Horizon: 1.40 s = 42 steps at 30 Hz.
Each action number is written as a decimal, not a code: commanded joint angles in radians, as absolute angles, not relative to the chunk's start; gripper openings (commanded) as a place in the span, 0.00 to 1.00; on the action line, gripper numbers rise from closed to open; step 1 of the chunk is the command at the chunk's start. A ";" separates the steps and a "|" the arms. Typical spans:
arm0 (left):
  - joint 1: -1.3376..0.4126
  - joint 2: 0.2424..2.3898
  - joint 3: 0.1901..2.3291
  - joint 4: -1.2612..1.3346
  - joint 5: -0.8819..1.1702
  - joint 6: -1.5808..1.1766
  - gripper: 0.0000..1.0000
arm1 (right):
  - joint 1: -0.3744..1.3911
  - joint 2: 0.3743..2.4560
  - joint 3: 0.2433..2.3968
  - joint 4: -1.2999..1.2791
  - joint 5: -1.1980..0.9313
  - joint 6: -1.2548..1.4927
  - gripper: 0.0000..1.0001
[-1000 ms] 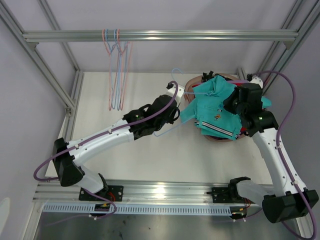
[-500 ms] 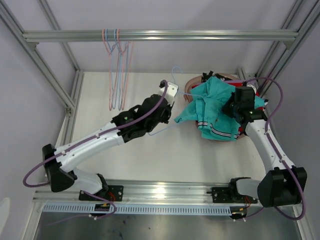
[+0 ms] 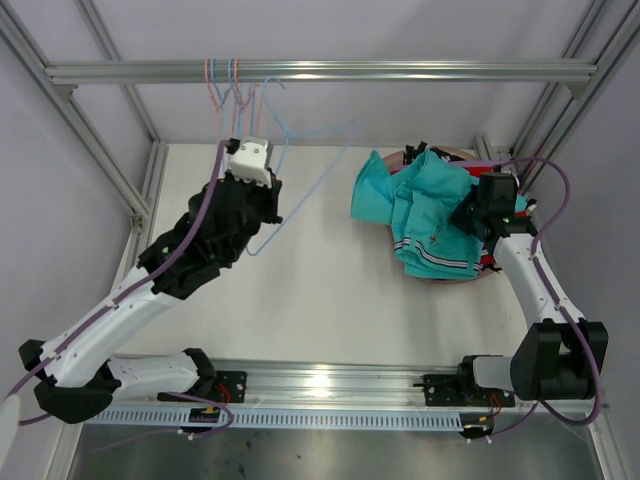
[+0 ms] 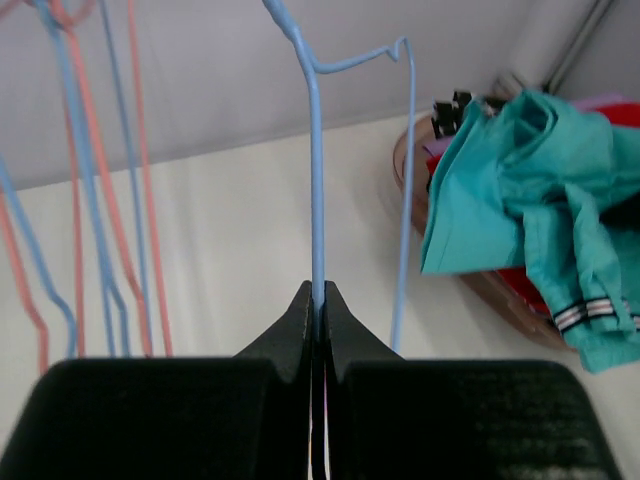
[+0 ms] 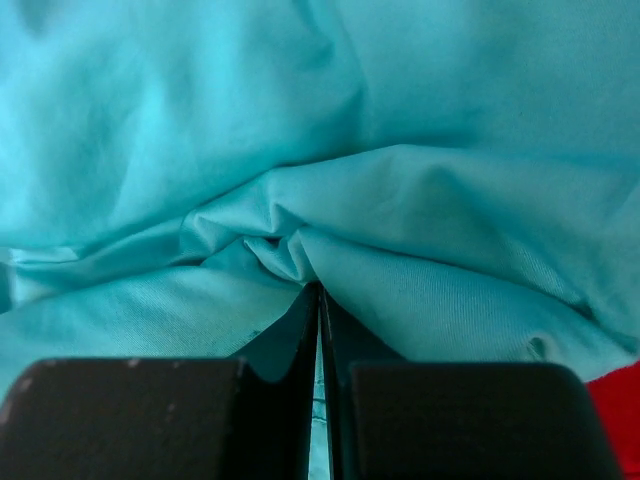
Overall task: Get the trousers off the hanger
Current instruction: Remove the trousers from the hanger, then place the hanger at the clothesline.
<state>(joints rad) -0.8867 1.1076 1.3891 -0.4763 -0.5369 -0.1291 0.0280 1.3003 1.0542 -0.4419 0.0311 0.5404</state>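
Observation:
The teal trousers with a striped hem lie crumpled on top of a pile in a brown basket at the right. My right gripper is shut on a fold of the teal trousers, fingertips buried in the cloth. A bare light-blue wire hanger hangs in the air left of the pile, apart from the cloth. My left gripper is shut on its wire, jaws pinched tight. A red garment peeks from under the teal one.
Several pink and blue wire hangers hang from the metal rail at the back, close to the held hanger's hook. Those hangers fill the left of the left wrist view. Frame posts stand at both sides.
My left arm swung the blue hanger up and to the left, out of the teal trousers and toward the rail. The trousers dropped onto the pile. The right gripper stayed pinched on them.

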 commanded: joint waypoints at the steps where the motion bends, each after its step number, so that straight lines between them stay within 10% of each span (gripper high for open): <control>1: -0.874 1.088 1.411 -0.396 -0.601 -0.115 0.00 | -0.031 1.348 1.023 -0.489 0.153 0.500 0.06; 15: -0.873 1.083 1.402 -0.391 -0.594 -0.115 0.00 | -0.051 1.322 1.063 -0.491 0.092 0.482 0.06; 28: -0.854 1.025 1.427 -0.399 -0.597 -0.078 0.00 | -0.011 1.200 1.315 -0.603 -0.067 0.483 0.34; 42: -0.853 1.064 1.468 -0.391 -0.681 0.136 0.00 | 0.054 1.019 1.183 -0.546 -0.138 0.483 0.38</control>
<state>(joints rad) -0.8619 1.0435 1.4170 -0.4278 -0.6502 0.0620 0.0452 1.0435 1.2076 -0.5682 -0.1020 0.4976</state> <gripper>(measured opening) 0.008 0.381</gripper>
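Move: The left hand holds the bare blue hanger; the rail spot with the hung hangers lies about 26 cm ahead of it, 11 cm to its left and some 7 cm higher, while the teal trousers lie about 34 cm to its right, 14 cm ahead and 22 cm below. The right hand's nearly shut fingertips are in the cloth of those trousers, whose middle is about 4 cm to its left, level with it and 2 cm lower. Below them, the red trousers are centred 2 cm to its right, level ahead and 4 cm down; the basket is about 4 cm ahead, straight in line and 10 cm down. The right hand stays nearly still on the teal trousers at first, then opens its fingers about a third of the way and comes free of the cloth, rising some 13 cm before drawing back and slightly left towards the end while its fingertips tip up about 15 degrees. The left hand keeps the blue hanger pinched and carries it about 5 cm left and 4 cm up towards the hung hangers, mostly in the second half, with its fingers tilting slightly upward. ##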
